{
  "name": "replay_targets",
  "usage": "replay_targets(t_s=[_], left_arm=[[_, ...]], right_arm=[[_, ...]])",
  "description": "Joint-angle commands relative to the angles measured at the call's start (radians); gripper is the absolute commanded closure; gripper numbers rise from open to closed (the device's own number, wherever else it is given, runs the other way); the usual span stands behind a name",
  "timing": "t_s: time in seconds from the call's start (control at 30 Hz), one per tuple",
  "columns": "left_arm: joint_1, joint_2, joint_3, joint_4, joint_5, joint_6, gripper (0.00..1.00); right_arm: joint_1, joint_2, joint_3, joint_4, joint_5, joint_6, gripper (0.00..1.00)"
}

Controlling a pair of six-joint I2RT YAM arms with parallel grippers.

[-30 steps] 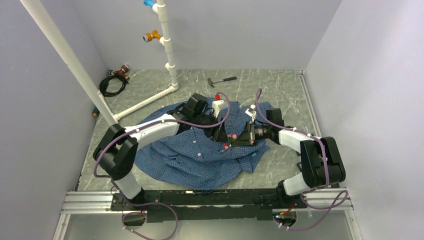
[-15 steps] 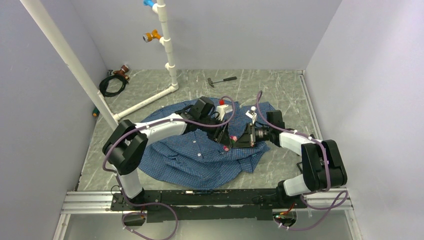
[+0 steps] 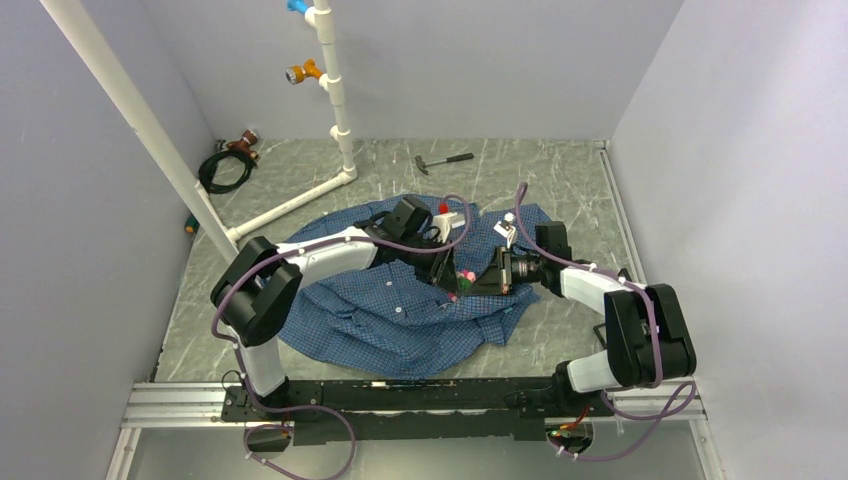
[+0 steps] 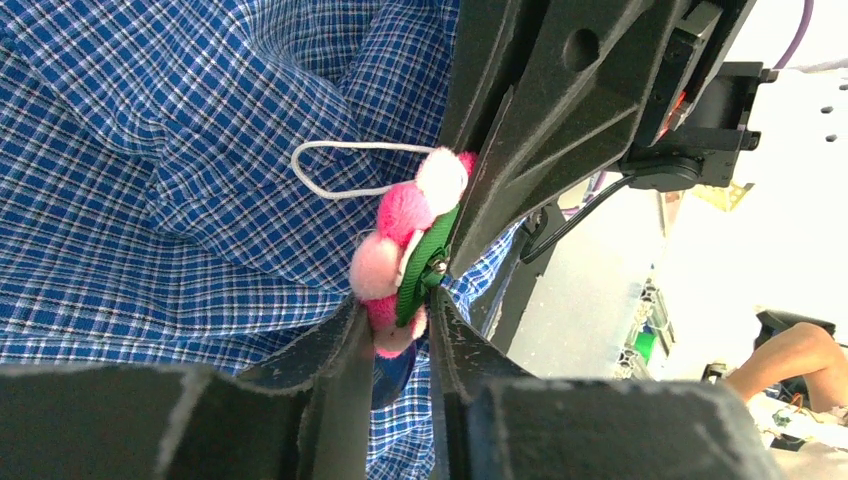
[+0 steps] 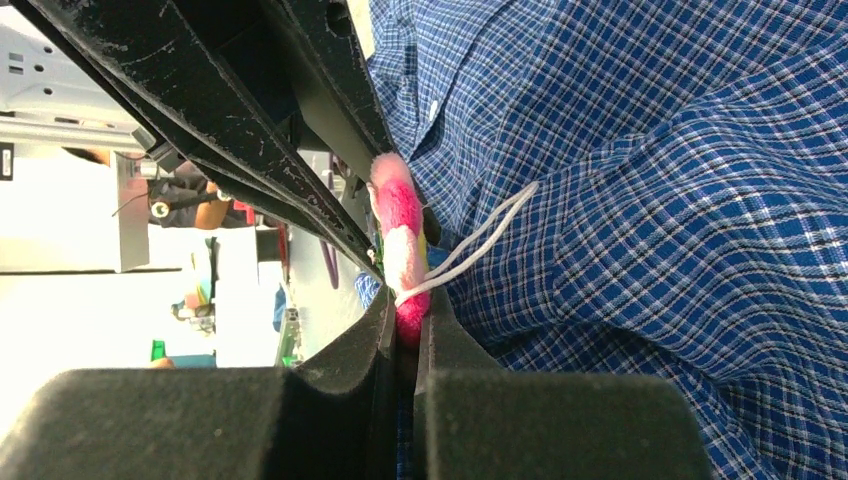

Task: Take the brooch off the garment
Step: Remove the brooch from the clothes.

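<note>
The garment (image 3: 380, 320), a blue checked shirt, lies spread on the table. The brooch (image 4: 410, 240), pink pompoms on a green disc, is held up above the shirt between both grippers (image 3: 463, 274). My left gripper (image 4: 395, 325) is shut on its lower edge, one finger on a pink pompom and the other on the green disc. My right gripper (image 5: 408, 325) faces it, shut on the brooch itself, with pink pompoms at its tips. A white cord loop (image 4: 340, 165) lies beside the brooch.
A white pipe frame (image 3: 335, 110) stands at the back left, with a black cable coil (image 3: 225, 165) in the corner. A small hammer (image 3: 445, 160) lies behind the shirt. Grey walls enclose the table on three sides.
My left gripper has moved down a little and its jaws have narrowed onto the brooch. The right gripper has stayed shut in nearly the same place.
</note>
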Motion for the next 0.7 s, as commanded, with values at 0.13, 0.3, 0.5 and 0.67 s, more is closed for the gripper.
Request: replay_targets(t_s=[0.13, 0.3, 0.5, 0.67], left_arm=[[0.007, 0.022, -0.025, 0.037, 0.054, -0.038, 0.79], [0.025, -0.032, -0.071, 0.128, 0.105, -0.021, 0.55], [0.088, -0.082, -0.101, 0.219, 0.183, -0.023, 0.41], [0.111, -0.118, -0.144, 0.225, 0.172, 0.067, 0.34]], right_arm=[[0.001, -0.054, 0.003, 0.060, -0.022, 0.008, 1.00], [-0.001, -0.041, 0.014, 0.037, 0.001, -0.013, 1.00], [-0.002, -0.034, 0.025, 0.020, 0.027, -0.043, 1.00], [-0.002, -0.045, 0.033, 0.012, 0.077, -0.080, 1.00]])
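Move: The brooch sits between both hands. The left fingertips are already on its near edge, its middle about 2 cm to the left hand's right and level with it. From the right hand, which already grips the rim by the white loop, it lies some 3 cm to the left. The nearest white shirt button is roughly 12 cm to the left hand's left, 6 cm back and 7 cm lower. The left fingers let go of the brooch's near edge: they hold their pinch briefly, then spread to well over half open. The left hand backs off about 2.5 cm to the left and 1 cm forward, its fingertips tilting up some 10 degrees. The right hand stays put and keeps the rim pinched. ##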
